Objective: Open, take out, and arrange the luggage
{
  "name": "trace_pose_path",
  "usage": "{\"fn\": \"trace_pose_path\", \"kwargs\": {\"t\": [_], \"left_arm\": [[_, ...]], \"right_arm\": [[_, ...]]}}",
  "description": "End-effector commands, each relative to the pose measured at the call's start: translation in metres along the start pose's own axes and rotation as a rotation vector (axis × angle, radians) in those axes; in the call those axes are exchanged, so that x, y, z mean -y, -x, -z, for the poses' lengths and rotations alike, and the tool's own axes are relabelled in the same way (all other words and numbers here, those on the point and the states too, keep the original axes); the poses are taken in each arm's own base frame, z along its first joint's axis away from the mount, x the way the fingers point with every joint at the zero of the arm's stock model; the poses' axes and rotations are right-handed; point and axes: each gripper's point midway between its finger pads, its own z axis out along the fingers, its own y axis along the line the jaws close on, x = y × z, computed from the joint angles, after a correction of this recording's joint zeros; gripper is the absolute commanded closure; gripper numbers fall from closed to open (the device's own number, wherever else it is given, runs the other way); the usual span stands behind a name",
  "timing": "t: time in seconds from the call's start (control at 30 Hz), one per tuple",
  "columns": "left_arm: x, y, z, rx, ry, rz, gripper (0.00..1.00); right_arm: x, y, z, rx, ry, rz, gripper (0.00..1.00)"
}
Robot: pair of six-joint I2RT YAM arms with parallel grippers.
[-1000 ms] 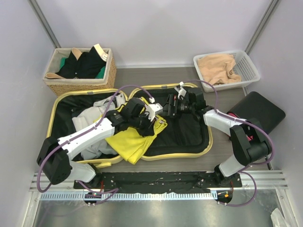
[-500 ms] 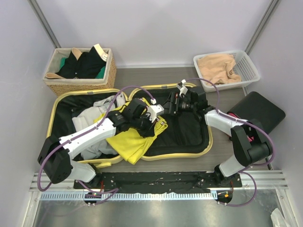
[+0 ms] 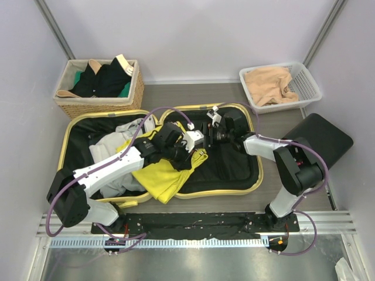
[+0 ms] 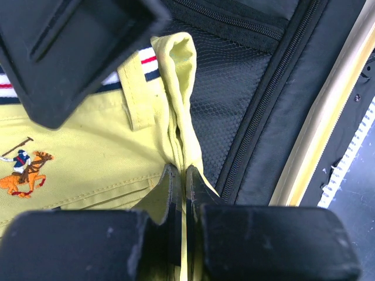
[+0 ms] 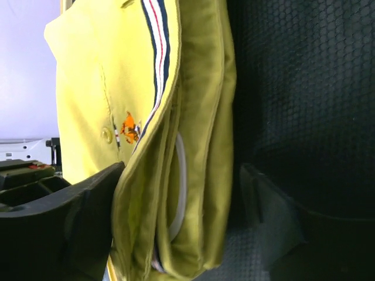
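The luggage (image 3: 218, 191) lies open and flat, pale-yellow rim around black lining. A yellow polo shirt (image 3: 159, 175) drapes over its middle hinge. My left gripper (image 3: 188, 148) is shut on a fold of that shirt (image 4: 88, 152) near the striped collar, jaws (image 4: 179, 171) pinching the cloth. My right gripper (image 3: 207, 133) reaches in from the right and stands open. Its fingers (image 5: 181, 171) straddle the shirt's folded edge (image 5: 199, 146). The left finger (image 5: 88, 205) touches the cloth and the right finger (image 5: 266, 205) stands apart over the mesh lining (image 5: 299, 88).
Grey and white clothes (image 3: 111, 146) fill the suitcase's left half. A wicker basket (image 3: 75, 107) of dark clothes stands at the back left, a white plastic basket (image 3: 309, 88) with beige cloth at the back right. A black box (image 3: 321, 137) sits at the right.
My right gripper has moved slightly and dipped a little beside the shirt and now straddles its folded edge, jaws slightly narrower. The left gripper has stayed shut on the shirt.
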Motion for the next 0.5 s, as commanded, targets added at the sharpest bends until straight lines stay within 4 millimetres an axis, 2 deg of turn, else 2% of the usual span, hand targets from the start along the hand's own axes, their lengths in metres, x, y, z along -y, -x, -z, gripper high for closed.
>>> {"fn": "trace_pose_path", "kwargs": {"t": [0.0,0.07,0.13,0.23,0.27,0.33,0.37,0.4,0.43,0.47], "left_arm": [[0.018,0.013,0.009,0.028,-0.056,-0.038,1.00],[0.018,0.013,0.009,0.031,-0.052,-0.039,1.00],[0.018,0.013,0.010,0.033,-0.052,-0.042,1.00],[0.015,0.016,0.010,0.041,-0.037,-0.043,1.00],[0.015,0.016,0.011,0.042,-0.034,-0.040,1.00],[0.010,0.019,0.014,0.058,0.003,-0.043,1.00],[0.007,0.021,0.015,0.065,0.024,-0.042,0.96],[0.000,0.023,0.018,0.073,0.072,-0.043,0.87],[-0.004,0.030,0.024,0.098,0.103,-0.049,0.48],[-0.008,0.034,0.028,0.117,0.131,-0.049,0.29]], "right_arm": [[-0.021,0.004,-0.013,-0.008,0.127,0.023,0.22],[-0.033,0.000,-0.019,-0.033,0.179,0.034,0.28],[-0.036,-0.004,-0.027,-0.059,0.199,0.034,0.33],[-0.041,-0.010,-0.033,-0.088,0.221,0.030,0.48],[-0.042,-0.009,-0.033,-0.086,0.226,0.030,0.66],[-0.048,-0.005,-0.029,-0.069,0.233,0.036,0.87],[-0.050,-0.001,-0.027,-0.055,0.228,0.038,0.99],[-0.049,0.003,-0.025,-0.031,0.214,0.050,0.99],[-0.055,0.013,-0.018,0.002,0.210,0.071,0.99],[-0.056,0.020,-0.013,0.026,0.197,0.083,0.99]]}}
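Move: Some 4 cm to the right hand's left, roughly 2 cm back and 1 cm lower, stands the striped waistband edge of the yellow shorts. The suitcase's far rim lies about 12 cm straight ahead; the empty half's middle is 5 cm back and 6 cm right, some 6 cm down. The left fingers, already shut on a fold of the shorts, have that waistband edge about 10 cm ahead and 3 cm to the right. Sliding left over about 3.5 cm, with a small draw back and a slight dip, the right hand takes the waistband edge between its wide-open fingers, turns a few degrees counter-clockwise and shuts them to a pinch. Nearly in place, the left hand keeps its grip on the fold until the right has almost closed, then starts to open and lets go. ##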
